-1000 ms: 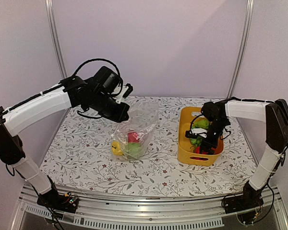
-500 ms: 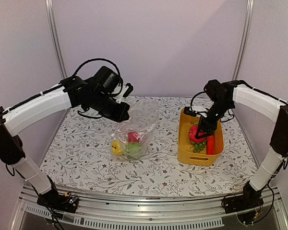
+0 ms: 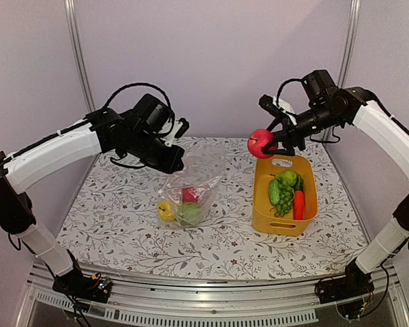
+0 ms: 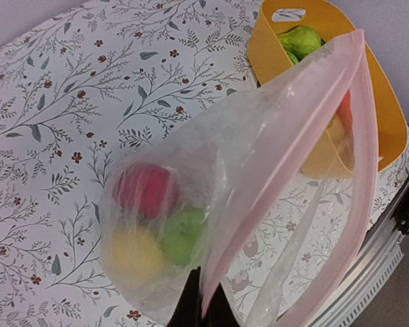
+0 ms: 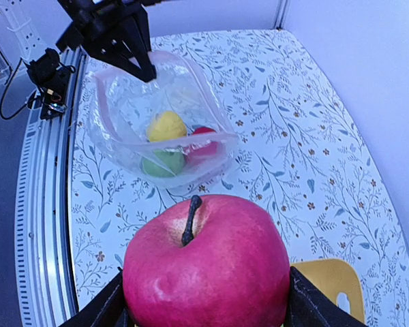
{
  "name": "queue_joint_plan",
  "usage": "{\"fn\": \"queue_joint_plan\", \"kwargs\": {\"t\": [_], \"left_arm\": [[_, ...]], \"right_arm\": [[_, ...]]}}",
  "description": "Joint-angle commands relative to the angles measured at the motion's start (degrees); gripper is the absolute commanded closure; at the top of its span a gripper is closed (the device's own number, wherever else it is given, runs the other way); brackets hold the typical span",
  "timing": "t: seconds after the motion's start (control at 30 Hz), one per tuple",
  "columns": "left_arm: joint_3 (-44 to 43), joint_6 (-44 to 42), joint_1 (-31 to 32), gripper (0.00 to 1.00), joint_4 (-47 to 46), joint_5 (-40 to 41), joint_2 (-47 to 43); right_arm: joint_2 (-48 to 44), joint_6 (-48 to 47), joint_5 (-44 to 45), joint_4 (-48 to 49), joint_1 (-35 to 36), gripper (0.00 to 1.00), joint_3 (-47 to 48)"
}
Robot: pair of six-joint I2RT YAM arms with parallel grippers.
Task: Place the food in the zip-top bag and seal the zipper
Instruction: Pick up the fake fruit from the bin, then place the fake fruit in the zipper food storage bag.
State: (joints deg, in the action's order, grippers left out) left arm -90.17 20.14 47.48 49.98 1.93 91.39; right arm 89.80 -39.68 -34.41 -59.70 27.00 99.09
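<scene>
My left gripper (image 3: 177,163) is shut on the mouth edge of the clear zip-top bag (image 3: 191,184) and holds it up open; its pink zipper strip (image 4: 293,157) shows in the left wrist view. Inside lie a yellow piece (image 3: 165,210), a red piece (image 3: 189,195) and a green piece (image 3: 190,213). My right gripper (image 3: 267,144) is shut on a red apple (image 3: 260,142), held in the air above the far left corner of the yellow basket (image 3: 262,219). The apple fills the right wrist view (image 5: 206,262), with the open bag (image 5: 157,129) beyond it.
The yellow basket holds a green grape bunch (image 3: 284,201), a cucumber (image 3: 274,191), a green pear (image 3: 287,178) and a red-orange carrot (image 3: 298,204). The floral table cloth (image 3: 116,225) ends at a metal rail at the near edge. Walls stand close behind and at the sides.
My right gripper has lifted the red apple out of the basket, up and to the left towards the bag. The left arm and the bag have not moved.
</scene>
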Motion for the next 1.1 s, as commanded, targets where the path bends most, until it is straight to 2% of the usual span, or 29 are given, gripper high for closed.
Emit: {"fn": "queue_joint_plan", "kwargs": {"t": [0.0,0.17,0.4,0.73,0.83,1.07], "left_arm": [[-0.93,0.43,-0.7,1.0,-0.7,-0.55,0.56],[-0.99,0.64,-0.72,1.0,-0.82,-0.88,0.89],[-0.82,0.79,-0.69,1.0,-1.11,-1.11,0.63],[-0.26,1.03,-0.72,1.0,-1.1,-1.4,0.04],[-0.23,1.05,-0.72,1.0,-1.06,-1.46,-0.08],[-0.62,0.43,-0.8,1.0,-1.02,-0.9,-0.12]], "right_arm": [[-1.22,6.81,-8.8,9.16,2.77,0.31,1.38],[-0.38,14.54,-15.3,18.19,4.3,0.31,1.75],[4.28,14.6,-12.38,20.34,10.18,0.3,2.87],[10.7,13.23,-9.62,23.09,12.0,0.26,2.07],[11.29,12.6,-7.81,23.49,13.38,0.21,1.69],[13.18,13.05,-0.05,24.4,15.09,0.03,2.06]]}}
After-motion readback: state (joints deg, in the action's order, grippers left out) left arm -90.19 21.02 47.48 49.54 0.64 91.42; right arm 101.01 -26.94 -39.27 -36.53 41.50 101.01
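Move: The red apple already in your right gripper goes to the open mouth of the zip-top bag, about 19 cm to that hand's left, some 3 cm back and 8 cm below. The food already bagged rests some 26 cm left, about 1 cm back and 28 cm down; the bin is about 6 cm right, 3 cm ahead and 27 cm down. From the left gripper the mouth is some 7 cm right, level fore and aft, 1 cm below. Carry the red apple left in the right gripper towards the bag mouth, about 14 cm in all, arching up some 6 cm on the way and coming back down to the starting height, while rolling the hand's left side up 10 to 15 degrees. Near the end open the fingers wide and let go of the apple over the mouth. Keep the left gripper shut on the bag's rim, holding it still. ##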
